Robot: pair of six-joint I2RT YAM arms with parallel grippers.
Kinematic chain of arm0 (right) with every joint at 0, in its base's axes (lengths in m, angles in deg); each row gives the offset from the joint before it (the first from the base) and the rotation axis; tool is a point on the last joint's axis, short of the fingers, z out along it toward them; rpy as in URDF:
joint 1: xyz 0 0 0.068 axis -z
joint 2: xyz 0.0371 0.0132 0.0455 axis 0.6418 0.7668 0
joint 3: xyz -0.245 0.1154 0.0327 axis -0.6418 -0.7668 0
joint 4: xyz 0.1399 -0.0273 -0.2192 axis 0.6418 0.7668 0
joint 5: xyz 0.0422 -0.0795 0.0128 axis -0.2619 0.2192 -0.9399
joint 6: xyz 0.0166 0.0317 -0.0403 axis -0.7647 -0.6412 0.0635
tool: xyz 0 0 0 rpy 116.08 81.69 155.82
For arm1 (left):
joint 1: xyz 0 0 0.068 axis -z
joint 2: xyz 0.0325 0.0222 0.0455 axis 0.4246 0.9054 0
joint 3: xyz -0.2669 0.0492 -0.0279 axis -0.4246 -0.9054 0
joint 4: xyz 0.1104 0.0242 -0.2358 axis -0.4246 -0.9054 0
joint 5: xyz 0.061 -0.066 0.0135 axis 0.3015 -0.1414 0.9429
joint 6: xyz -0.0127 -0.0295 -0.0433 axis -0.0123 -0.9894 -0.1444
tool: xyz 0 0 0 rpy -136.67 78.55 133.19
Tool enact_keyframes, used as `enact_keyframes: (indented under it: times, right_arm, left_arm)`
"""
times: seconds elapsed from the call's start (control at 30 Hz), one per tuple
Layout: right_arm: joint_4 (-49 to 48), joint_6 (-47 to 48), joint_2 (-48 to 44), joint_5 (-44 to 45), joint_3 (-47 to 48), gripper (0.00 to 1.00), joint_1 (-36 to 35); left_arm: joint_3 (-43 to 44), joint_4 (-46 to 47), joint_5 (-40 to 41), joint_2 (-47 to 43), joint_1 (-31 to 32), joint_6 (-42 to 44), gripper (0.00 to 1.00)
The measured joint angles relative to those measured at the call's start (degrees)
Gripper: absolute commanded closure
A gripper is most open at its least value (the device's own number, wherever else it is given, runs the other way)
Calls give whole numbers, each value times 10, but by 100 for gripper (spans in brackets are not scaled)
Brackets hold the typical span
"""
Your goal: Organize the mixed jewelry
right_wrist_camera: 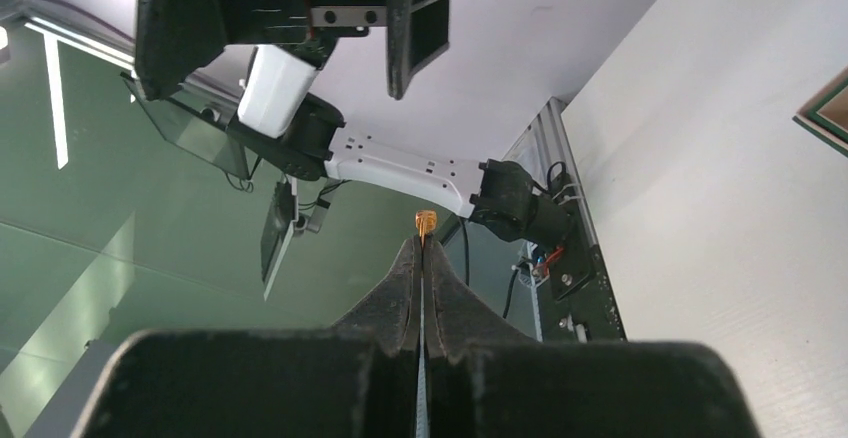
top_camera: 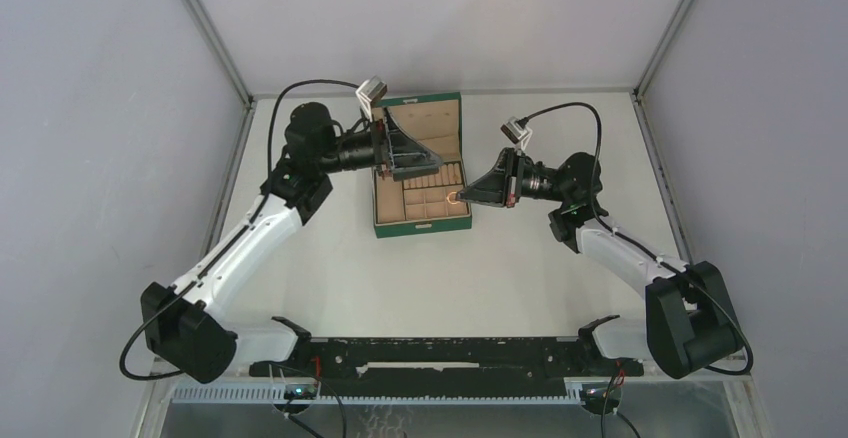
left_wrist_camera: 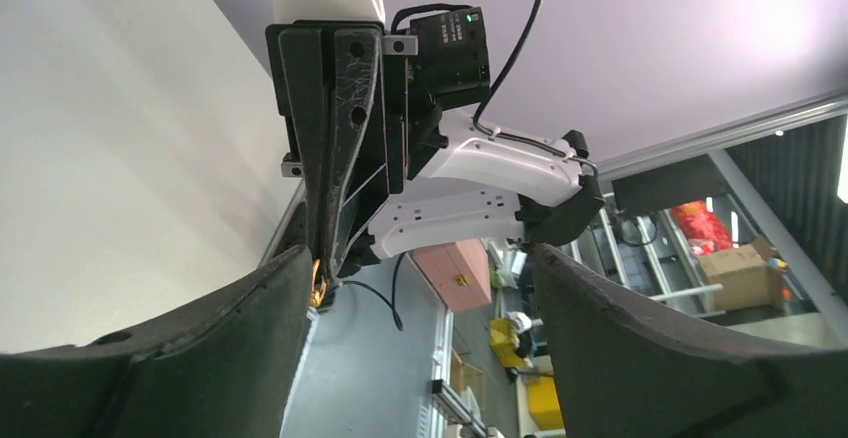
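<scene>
My right gripper is shut on a thin gold ring and holds it high above the right-hand compartments of the dark green box. In the right wrist view the ring sticks out past the closed fingertips. My left gripper hovers over the middle of the box, jaws wide apart and empty; its fingers frame the right gripper and the ring. The other ring and the pale chain are not visible.
The box stands open at the table's far centre, with tan compartments at its front and a corner showing in the right wrist view. White walls close in the table on the left, back and right. A black rail runs along the near edge.
</scene>
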Motion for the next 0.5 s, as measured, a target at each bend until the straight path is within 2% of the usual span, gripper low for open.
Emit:
enact_keyframes:
  times: [0.17,0.5]
  right_arm:
    - [-40,-28,1,-1,0,100,0]
    - [-121,-83,33,21,0,100,-2]
  left_arm:
    - [-15,45,-20,19,0,-39,26]
    - [-24,63,-36,22,0,-55,38]
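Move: The ring, pinched in the right fingertips, sits roughly 1 cm left of the right hand point, level with it; from the open left hand it lies about 8 cm below, 3 cm to the right and 1 cm back. That left gripper, to which the ring goes, is some 8 cm above the right hand, 5 cm left and 1 cm ahead. The jewelry box's tray is 11 cm ahead of the right hand, 7 cm left, about 27 cm below. The ring goes up towards the left gripper, the shut right fingers keeping their pinch and lifting it about 1.5 cm with a slight roll of the wrist. The left hand meanwhile sinks roughly 1 cm towards it, then nearly halts, its fingers drawing together from almost wide open to about two-thirds open, not yet closed on the ring. ##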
